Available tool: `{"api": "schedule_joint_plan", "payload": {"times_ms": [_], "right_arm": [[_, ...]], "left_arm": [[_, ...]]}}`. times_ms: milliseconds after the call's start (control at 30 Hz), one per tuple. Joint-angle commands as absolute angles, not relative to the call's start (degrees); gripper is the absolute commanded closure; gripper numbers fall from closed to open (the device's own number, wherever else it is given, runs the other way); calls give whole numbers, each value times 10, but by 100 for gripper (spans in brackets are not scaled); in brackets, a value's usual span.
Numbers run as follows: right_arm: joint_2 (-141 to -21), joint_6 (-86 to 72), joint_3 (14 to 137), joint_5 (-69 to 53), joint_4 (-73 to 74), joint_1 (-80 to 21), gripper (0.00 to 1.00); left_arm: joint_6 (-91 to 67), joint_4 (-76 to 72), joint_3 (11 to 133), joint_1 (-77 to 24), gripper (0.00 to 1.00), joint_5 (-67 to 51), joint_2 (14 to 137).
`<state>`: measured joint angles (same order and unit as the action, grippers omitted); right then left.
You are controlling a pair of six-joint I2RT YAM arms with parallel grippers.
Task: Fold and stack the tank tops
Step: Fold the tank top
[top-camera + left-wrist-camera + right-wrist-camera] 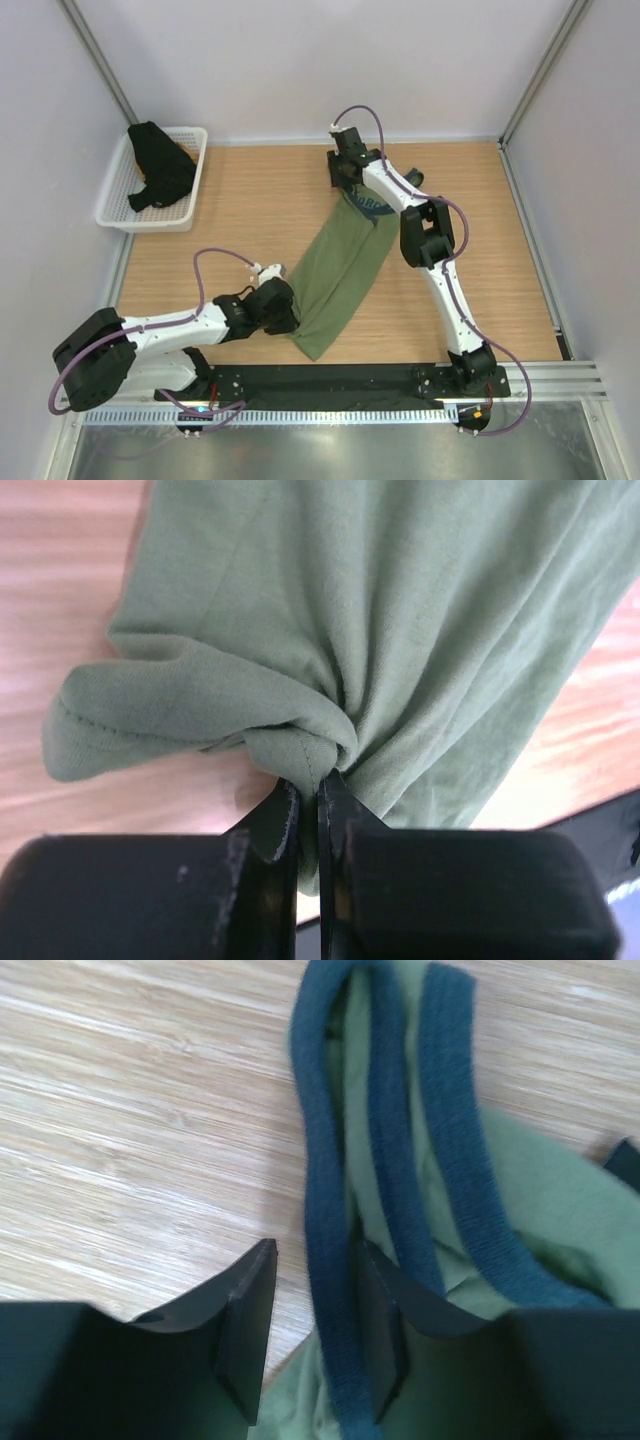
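The olive green tank top [345, 270] lies stretched in a long diagonal band across the wooden table. My left gripper [284, 310] is shut on a bunched fold of its lower hem [300, 742], the jaws pressed together on the cloth [310, 785]. At the far end my right gripper [343, 180] is open over the shoulder straps. One navy trim strap [325, 1180] runs between its jaws [315, 1290], against the right finger, with a gap to the left finger. The black tank top [160, 165] lies crumpled in the white mesh basket [195, 200].
The basket stands at the table's back left, beside the left wall. A metal rail [560, 375] runs along the near edge by the arm bases. Bare wood [260, 190] lies between basket and green top, and also right of the right arm [500, 240].
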<state>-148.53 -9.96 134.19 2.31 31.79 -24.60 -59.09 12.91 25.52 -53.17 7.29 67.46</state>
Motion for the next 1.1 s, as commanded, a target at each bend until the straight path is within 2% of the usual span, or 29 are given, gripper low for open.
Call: {"api": "schedule_joint_plan", "payload": {"times_ms": [0, 33, 200, 333, 367, 400, 500, 533, 700, 800, 900, 967, 1067], "right_arm": [[-1489, -58, 1371, 90, 328, -253, 60], [-1491, -48, 1372, 100, 330, -257, 63], [-1499, -37, 1373, 148, 343, -257, 64], [-1499, -24, 1363, 139, 346, -257, 65], [-1498, -24, 1361, 137, 346, -255, 67], [-1498, -24, 1361, 134, 348, -257, 76], [-1492, -36, 1361, 125, 346, -255, 93], [-1486, -42, 1361, 102, 343, -253, 98], [-1445, -113, 1338, -26, 296, -223, 99], [-1405, -196, 1280, -143, 221, -180, 99], [-1382, -320, 1198, -291, 47, -122, 99], [-1382, -389, 1173, -331, 5, -87, 99], [-1375, -387, 1152, -350, 3, -70, 99]], "left_arm": [[-616, 150, 259, -569, 99, 56, 689], [-628, 150, 262, -587, 100, 59, 693], [-675, 150, 249, -640, 100, 76, 680], [-700, 150, 244, -681, 100, 87, 671], [-706, 150, 245, -685, 100, 89, 673], [-707, 150, 246, -690, 100, 91, 674], [-719, 151, 248, -707, 100, 98, 678], [-723, 150, 248, -711, 100, 100, 679], [-735, 150, 248, -726, 100, 107, 688], [-738, 150, 246, -728, 100, 112, 687], [-743, 149, 242, -729, 100, 115, 685], [-746, 148, 240, -729, 100, 117, 683], [-751, 147, 236, -729, 100, 118, 681]]}}
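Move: The tank top's navy left trim edge runs between the open right fingers, about 1 cm right of and 1 cm below the hand point. From the right hand, the lettering is some 6 cm right and 5 cm back, and the far-right strap loop about 17 cm right, level with it. The left hand already grips the hem; the table's near edge is roughly 10 cm straight back of it, and the hem's loose corner about 9 cm back and 5 cm right, both slightly below. Keep the left fingers shut on the hem and drag it low over the table about 7 cm back and 4 cm right, towards the near edge, then hold. Meanwhile ease the right gripper a couple of centimetres right and 1 cm down, pinch the navy edge shut, then lift it nearly 3 cm and carry it some 5 cm right and slightly forward, rolling the hand's left side up about 45 degrees. ##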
